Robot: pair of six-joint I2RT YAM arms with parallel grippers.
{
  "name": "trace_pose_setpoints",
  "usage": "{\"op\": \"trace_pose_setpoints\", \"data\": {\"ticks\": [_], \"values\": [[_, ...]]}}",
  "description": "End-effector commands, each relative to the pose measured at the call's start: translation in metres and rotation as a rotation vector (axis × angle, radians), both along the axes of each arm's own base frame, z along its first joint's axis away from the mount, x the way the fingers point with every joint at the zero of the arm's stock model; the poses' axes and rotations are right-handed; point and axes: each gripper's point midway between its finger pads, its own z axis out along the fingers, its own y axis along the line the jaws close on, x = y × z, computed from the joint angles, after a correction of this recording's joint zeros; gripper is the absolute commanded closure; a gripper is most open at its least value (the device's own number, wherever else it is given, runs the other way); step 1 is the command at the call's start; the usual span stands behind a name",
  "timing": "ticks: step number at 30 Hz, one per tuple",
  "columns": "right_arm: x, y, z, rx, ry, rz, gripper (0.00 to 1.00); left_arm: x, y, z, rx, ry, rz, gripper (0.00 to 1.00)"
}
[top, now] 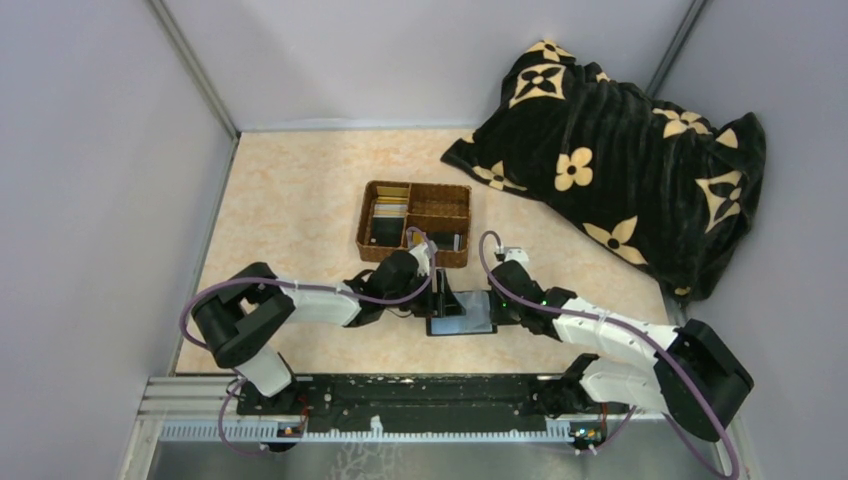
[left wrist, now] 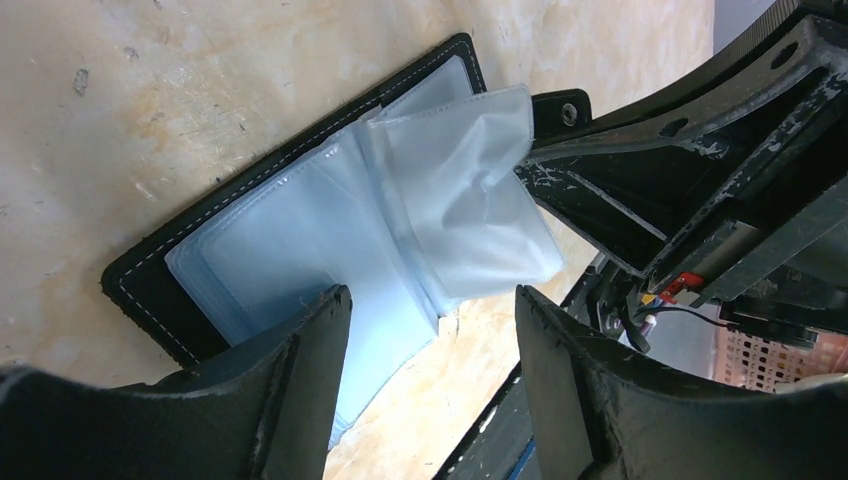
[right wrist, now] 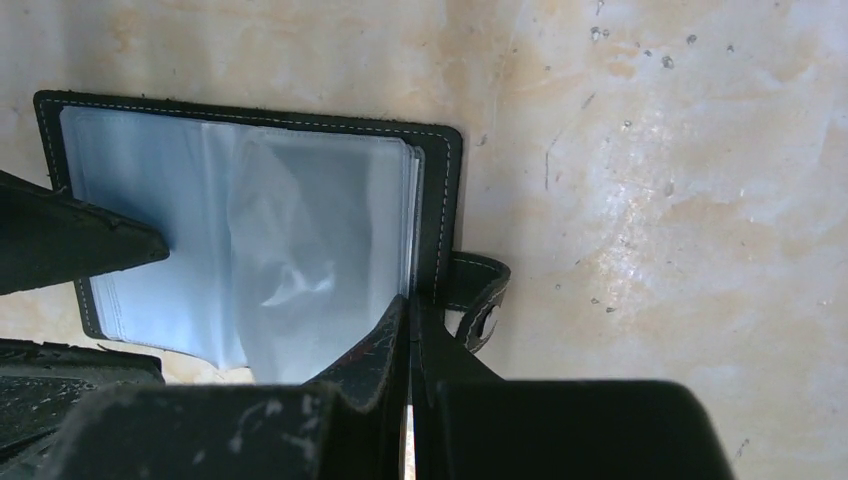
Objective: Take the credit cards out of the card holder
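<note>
The black card holder [top: 462,312] lies open on the table between both arms, its clear plastic sleeves [left wrist: 300,240] fanned up; I see no card in them. My left gripper [left wrist: 432,300] hovers open right over the sleeves, one finger [right wrist: 100,245] touching the left page. My right gripper [right wrist: 410,300] is shut, its tip on the right cover edge [right wrist: 440,200] beside the strap [right wrist: 480,290]. Credit cards, one gold [top: 390,208] and one dark [top: 384,234], lie in the wicker tray.
The brown wicker divided tray [top: 415,185] stands just behind the arms [top: 300,300]. A black blanket with cream flowers [top: 620,150] is heaped at the back right. Walls close off the left, the back and the right.
</note>
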Motion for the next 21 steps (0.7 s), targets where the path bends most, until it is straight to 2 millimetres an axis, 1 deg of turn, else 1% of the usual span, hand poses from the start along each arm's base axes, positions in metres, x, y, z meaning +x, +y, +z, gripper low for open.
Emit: {"op": "trace_pose_setpoints", "data": {"ticks": [1,4,6,10,15,18,21], "values": [[0.007,0.027,0.017,0.072,-0.03,0.051,1.0,0.001,-0.003,0.002,0.01,-0.017,-0.015,0.32],[0.008,0.043,0.028,0.09,-0.055,0.09,1.0,0.003,-0.002,0.01,-0.001,-0.041,-0.011,0.32],[0.008,0.05,0.028,0.101,-0.046,0.102,1.0,0.005,0.0,0.019,-0.004,-0.067,0.0,0.32],[0.006,0.061,0.023,0.104,-0.031,0.133,1.0,0.009,0.005,0.039,-0.022,-0.124,0.013,0.33],[0.008,0.071,0.025,0.124,-0.036,0.147,1.0,0.013,0.015,0.061,-0.033,-0.189,0.046,0.33],[0.01,0.078,0.03,0.144,-0.046,0.159,1.0,0.015,0.02,0.075,-0.044,-0.228,0.064,0.33],[0.012,0.087,0.038,0.183,-0.058,0.177,1.0,0.017,0.026,0.082,-0.051,-0.251,0.086,0.34]]}}
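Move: The right hand's shut fingertips are at the outer right edge of the card holder's right-hand clear sleeve, whose middle lies about 3 cm to the left, 1 cm ahead and 1 cm lower. The left page's middle is roughly 10 cm left and 1 cm ahead, the clasp strap some 3 cm right and level with it. From the open left hand, the sleeve is about 6 cm right, 2 cm ahead and 4 cm below. Still against the edge of the right-hand clear sleeve, the shut right fingertips push it left towards the holder's spine, travelling about 5.5 cm almost level with a slight counter-clockwise turn. Shortly after this starts, the left hand, fingers staying open, lifts some 8 cm clear above the left page, its wrist tilting a little. ##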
